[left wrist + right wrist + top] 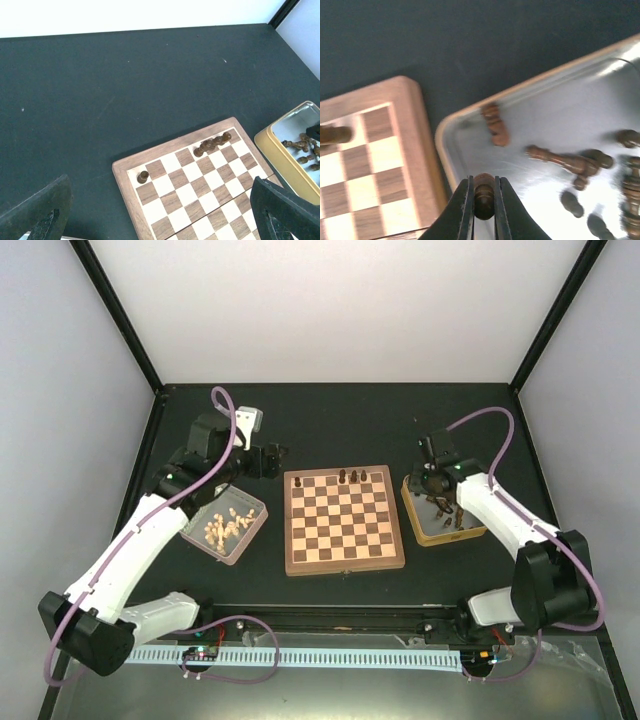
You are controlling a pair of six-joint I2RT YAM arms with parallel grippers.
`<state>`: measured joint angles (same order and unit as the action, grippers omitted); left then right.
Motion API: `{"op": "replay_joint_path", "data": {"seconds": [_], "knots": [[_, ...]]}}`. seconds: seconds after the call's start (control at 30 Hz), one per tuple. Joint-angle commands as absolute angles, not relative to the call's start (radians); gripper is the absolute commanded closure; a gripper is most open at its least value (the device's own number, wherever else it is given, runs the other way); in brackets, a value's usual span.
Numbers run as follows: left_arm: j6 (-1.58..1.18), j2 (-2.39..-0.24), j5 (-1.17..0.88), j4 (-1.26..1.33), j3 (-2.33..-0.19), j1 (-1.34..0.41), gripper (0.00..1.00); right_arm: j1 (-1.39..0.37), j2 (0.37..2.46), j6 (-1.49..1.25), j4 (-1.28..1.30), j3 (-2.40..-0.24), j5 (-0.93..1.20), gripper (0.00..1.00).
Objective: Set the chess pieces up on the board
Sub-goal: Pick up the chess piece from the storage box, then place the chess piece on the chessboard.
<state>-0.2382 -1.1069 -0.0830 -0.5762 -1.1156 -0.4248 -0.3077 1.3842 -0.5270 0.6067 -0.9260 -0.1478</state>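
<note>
The board (345,540) lies mid-table. One dark chess piece (299,482) stands in its far left corner, and several more (352,477) are bunched on the far row. In the left wrist view that single piece (143,176) and the bunch (212,143) show on the board (200,200). My left gripper (275,462) hovers just off the board's far left corner, open wide and empty (160,220). My right gripper (484,181) is shut on a dark chess piece (484,200) above the far left corner of the metal tray (442,150).
The gold-rimmed tray (410,505) right of the board holds several loose dark pieces (565,161) lying flat. A second tray (250,530), left of the board, holds pale cream pieces (225,525). The board's frame (417,150) runs close beside the right tray.
</note>
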Motion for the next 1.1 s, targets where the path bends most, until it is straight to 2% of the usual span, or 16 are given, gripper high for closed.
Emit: {"op": "replay_joint_path", "data": {"seconds": [0.0,0.5,1.07], "knots": [[-0.229,-1.075,-0.087,-0.539,-1.109,-0.417,0.01,-0.380,1.413,-0.542,0.624,-0.998,-0.111,0.94],[-0.213,-1.061,-0.090,-0.523,-1.095,-0.417,0.01,-0.523,1.710,-0.512,0.658,-1.238,-0.119,0.92],[-0.207,-1.066,-0.090,-0.523,-1.094,-0.417,0.01,-0.539,1.816,-0.505,0.654,-1.255,-0.128,0.91]]}}
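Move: The right hand already holds a dark chess piece just inside the storage box's left wall. Its target, the empty light square in the board's right-hand column, second row from the far edge, lies about 11 cm left, 3 cm ahead and 6 cm below. The nearest standing piece is some 14 cm left and 6 ahead; a lone piece in the box is about 3 ahead, 1 left. From the left hand the square is roughly 23 cm right, 4 ahead and well below. Keeping its pinch on the dark piece, the right hand sweeps about 11 cm to the left and some 3 cm forward, out over the box's left wall to the board's right-hand column, rising a couple of centimetres at first. Before the sideways travel is done it starts sinking towards the light square, ending about 4 cm lower than it began, while the wrist turns some 15 degrees counter-clockwise and the fingers tip a little closer to vertical, still shut on the piece. ##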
